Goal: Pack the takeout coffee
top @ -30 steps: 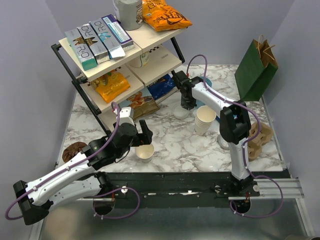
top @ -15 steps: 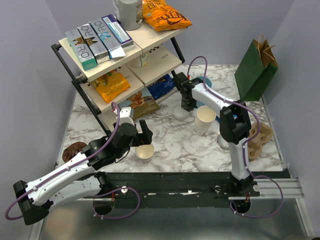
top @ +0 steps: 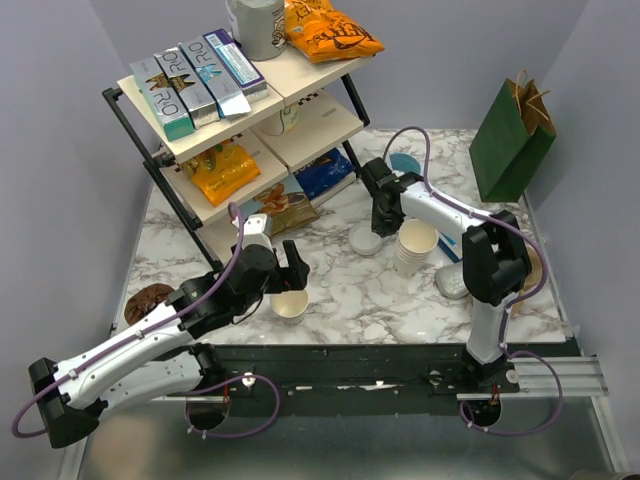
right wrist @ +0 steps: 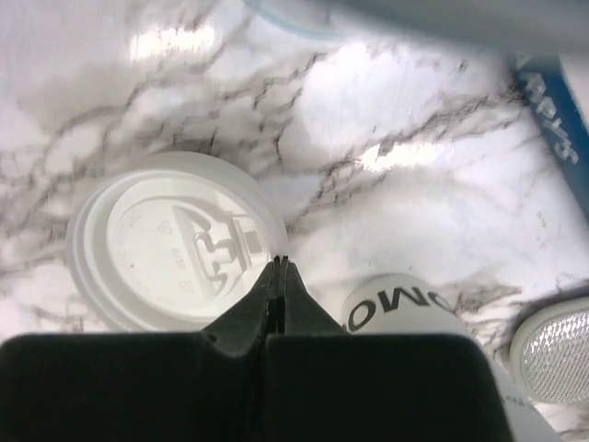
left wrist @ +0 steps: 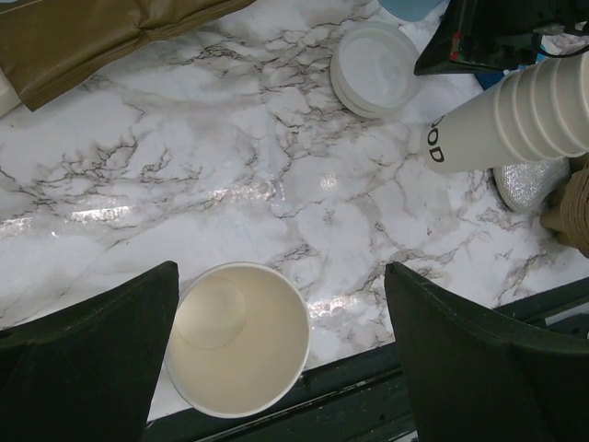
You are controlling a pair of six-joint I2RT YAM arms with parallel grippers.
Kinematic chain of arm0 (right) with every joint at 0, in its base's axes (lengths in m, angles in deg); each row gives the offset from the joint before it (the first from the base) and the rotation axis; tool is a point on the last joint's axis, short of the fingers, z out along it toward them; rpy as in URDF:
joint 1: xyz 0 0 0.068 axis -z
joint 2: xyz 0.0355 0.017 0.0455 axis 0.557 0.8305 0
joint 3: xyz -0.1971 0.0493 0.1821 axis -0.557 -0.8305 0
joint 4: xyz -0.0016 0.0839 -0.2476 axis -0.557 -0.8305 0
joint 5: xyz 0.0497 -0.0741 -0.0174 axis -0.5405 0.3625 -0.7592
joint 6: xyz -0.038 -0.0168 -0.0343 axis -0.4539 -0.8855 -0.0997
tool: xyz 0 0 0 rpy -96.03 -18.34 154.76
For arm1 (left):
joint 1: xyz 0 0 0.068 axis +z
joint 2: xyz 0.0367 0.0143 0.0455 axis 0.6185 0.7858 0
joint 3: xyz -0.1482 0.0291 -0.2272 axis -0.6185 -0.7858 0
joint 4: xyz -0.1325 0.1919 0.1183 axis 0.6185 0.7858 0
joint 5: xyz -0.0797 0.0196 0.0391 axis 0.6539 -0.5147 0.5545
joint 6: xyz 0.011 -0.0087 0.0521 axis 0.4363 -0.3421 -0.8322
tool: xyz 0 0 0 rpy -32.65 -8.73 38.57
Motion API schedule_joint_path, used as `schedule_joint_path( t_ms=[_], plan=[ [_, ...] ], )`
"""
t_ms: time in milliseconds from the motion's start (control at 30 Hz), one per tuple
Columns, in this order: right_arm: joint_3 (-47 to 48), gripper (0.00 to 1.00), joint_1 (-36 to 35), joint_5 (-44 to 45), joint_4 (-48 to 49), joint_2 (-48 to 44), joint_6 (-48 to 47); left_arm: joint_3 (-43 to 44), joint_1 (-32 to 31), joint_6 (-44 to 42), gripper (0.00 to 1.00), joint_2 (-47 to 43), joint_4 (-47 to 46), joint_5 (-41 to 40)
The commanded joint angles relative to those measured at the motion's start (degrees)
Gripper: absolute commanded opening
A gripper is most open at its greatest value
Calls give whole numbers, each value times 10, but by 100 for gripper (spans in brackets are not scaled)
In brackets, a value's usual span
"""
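Note:
A lidded takeout coffee is not in view. A single cream paper cup [top: 290, 303] [left wrist: 239, 341] stands lidless near the table's front edge. My left gripper [top: 283, 272] [left wrist: 281, 276] hangs open just above it, with the cup by the left finger and apart from the right one. A small stack of white lids [top: 365, 240] [left wrist: 373, 60] [right wrist: 175, 244] lies mid-table. My right gripper [top: 381, 222] [right wrist: 279, 261] is shut, its tips pinched on the right rim of the top lid.
An upright stack of lidless cream cups [top: 413, 248] [left wrist: 515, 115] sits just right of the lids. A green paper bag [top: 512, 140] stands back right, a cardboard carrier [top: 525, 275] right. A snack shelf [top: 230, 120] fills the back left, with a light blue cup [top: 403, 163] behind the right arm.
The right gripper has shut on the lid's rim and shifted nearer with its arm; the lids and cup stack sit slightly nearer too. The left arm has barely moved.

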Motion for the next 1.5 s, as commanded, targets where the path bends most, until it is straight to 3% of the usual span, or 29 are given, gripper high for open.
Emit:
schedule_joint_path(
  t_ms=[0, 433, 733, 1300, 1467],
  plan=[
    [-52, 1, -11, -89, 79, -45, -45, 11, 2, -13, 99, 20, -23, 31],
    [-83, 1, -23, -85, 133, -94, -82, 56, 1, -39, 99, 86, -67, 50],
    [-90, 1, -23, -117, 130, -98, -76, 104, 2, -57, 99, 180, -89, 40],
    [-108, 1, -6, -149, 127, -125, -84, 205, 20, -4, 99, 343, -73, 21],
    [-126, 1, -6, -150, 137, -142, -95, 233, 48, 7, 89, 394, -74, 62]
  ],
)
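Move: The right hand has its shut fingers at the near-right rim of the top lid, whose middle is about 4 cm to its left and 1 cm ahead; the cup stack stands roughly 6 cm right and 4 cm back of that hand, the blue tub 11 cm ahead and 3 cm right. From the open left hand the same lid lies some 14 cm ahead, 14 cm right and 14 cm below, with the single paper cup almost beneath that hand, 3 cm left and 1 cm back. Keeping its pinch on the lid's rim, the right hand draws the lid left by about 4 cm while rising and easing back some 2.5 cm each, the wrist turning counter-clockwise and lifting its left side about 15 degrees. Meanwhile the left hand leaves the place above the single cup and sweeps about 10 cm right and, increasingly towards the end, 8 cm forward, sinking slightly, its fingers still wide open and pointed at the raised lid, which they don't yet touch. ##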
